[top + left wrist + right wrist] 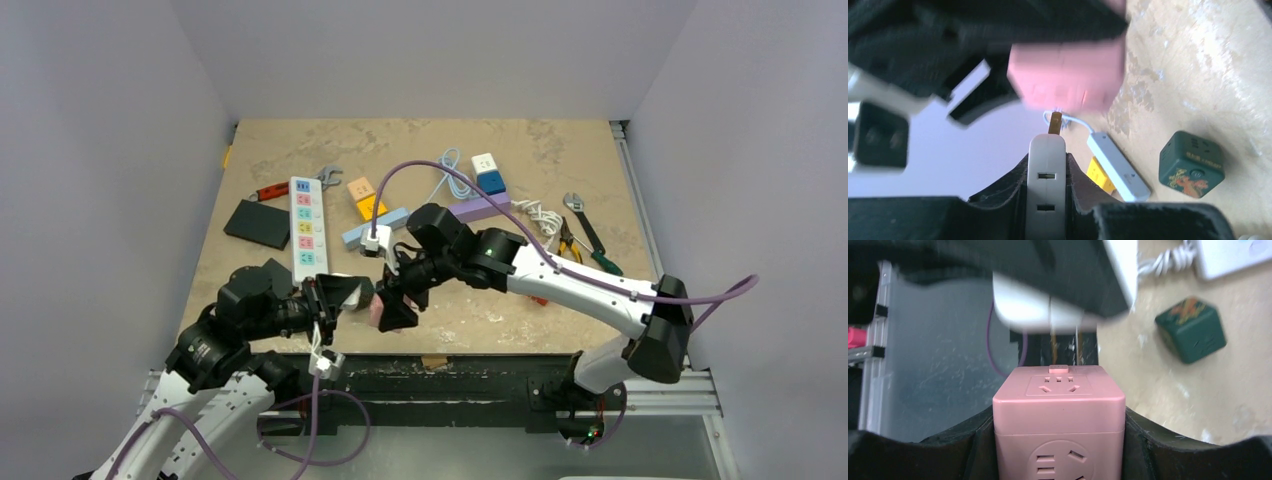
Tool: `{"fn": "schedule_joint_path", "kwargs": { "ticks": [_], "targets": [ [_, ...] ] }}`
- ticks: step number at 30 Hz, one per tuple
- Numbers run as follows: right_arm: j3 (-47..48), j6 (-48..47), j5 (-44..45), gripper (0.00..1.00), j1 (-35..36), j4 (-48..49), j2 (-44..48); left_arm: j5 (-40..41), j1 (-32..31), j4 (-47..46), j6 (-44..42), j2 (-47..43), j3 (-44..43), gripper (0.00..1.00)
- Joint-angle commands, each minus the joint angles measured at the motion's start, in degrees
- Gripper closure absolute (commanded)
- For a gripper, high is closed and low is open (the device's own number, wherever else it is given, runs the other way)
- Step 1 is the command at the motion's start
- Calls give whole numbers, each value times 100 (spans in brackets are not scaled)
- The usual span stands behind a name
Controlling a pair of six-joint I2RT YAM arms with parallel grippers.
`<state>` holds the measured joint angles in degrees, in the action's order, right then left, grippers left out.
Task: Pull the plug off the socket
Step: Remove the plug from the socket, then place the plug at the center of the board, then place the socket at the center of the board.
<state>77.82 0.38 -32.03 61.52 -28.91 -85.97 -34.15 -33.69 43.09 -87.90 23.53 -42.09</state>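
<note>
A white plug stands upright between the black fingers of my left gripper, which is shut on it. Its brass prongs are bared at the tip and point at the pink cube socket just beyond. My right gripper is shut on that pink socket, with the white plug blurred past its far face and two prongs spanning the gap. Whether the prong tips still sit in the socket I cannot tell. Seen from above, both grippers meet over the table's near edge, around the socket.
A dark green cube socket lies on the table nearby. Further back are a white power strip, a black block, a light-blue strip, a yellow socket, a purple strip, pliers and wrenches.
</note>
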Motion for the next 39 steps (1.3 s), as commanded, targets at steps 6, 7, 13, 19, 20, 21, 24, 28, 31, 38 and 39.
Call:
{"fn": "schedule_joint_path", "kwargs": {
  "ticks": [6,7,13,19,20,21,24,28,31,38,39],
  "targets": [
    [-653,-188,262,100,-294,-942,780,354,45,-67,-376,-56,-204,100],
    [-668,-211,417,100,-316,-1023,802,337,47,-48,-365,-63,-204,100],
    [-1184,496,1846,100,-991,-590,1029,269,46,128,-292,-60,-5,100],
    [-1751,1651,4052,100,-1846,-201,687,868,-332,-149,-365,485,395,100],
    [-1772,1831,4327,100,-1887,-231,549,1087,-519,-165,-126,759,293,100],
    [-1804,2005,4639,100,-1944,-245,412,1337,-761,-229,186,1049,184,100],
    [-1990,2561,5138,100,-2155,-199,132,1794,-1197,-332,1166,1986,-310,100],
    [-2410,3173,5199,100,-2400,125,-3,2505,-1835,-55,2247,3303,-1046,100],
    [-2627,3496,5315,100,-2531,208,-121,2925,-2154,-100,2996,3934,-1352,100],
    [-3031,3971,5273,100,-2808,263,-24,4312,-2702,407,4301,5036,-1599,100],
    [-3082,4027,5310,100,-2811,256,17,4342,-2677,708,4515,5257,-1831,100]
  ]
}}
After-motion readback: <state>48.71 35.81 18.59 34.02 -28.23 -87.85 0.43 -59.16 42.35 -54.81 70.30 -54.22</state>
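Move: The right hand, already holding the pink socket, heads for the bare table just left of the red socket, which lies about 15 cm forward, 33 cm to the right and 22 cm below. The purple strip is some 34 cm forward and 21 cm right, the green socket 13 cm forward and 5 cm left, both on the table. From the left hand, holding the white plug, the pink socket is about 7 cm right, 2 cm back, level in height. Right hand carries pink socket some 25 cm right, down, forward towards red socket, swivelling clockwise; left lowers plug. ##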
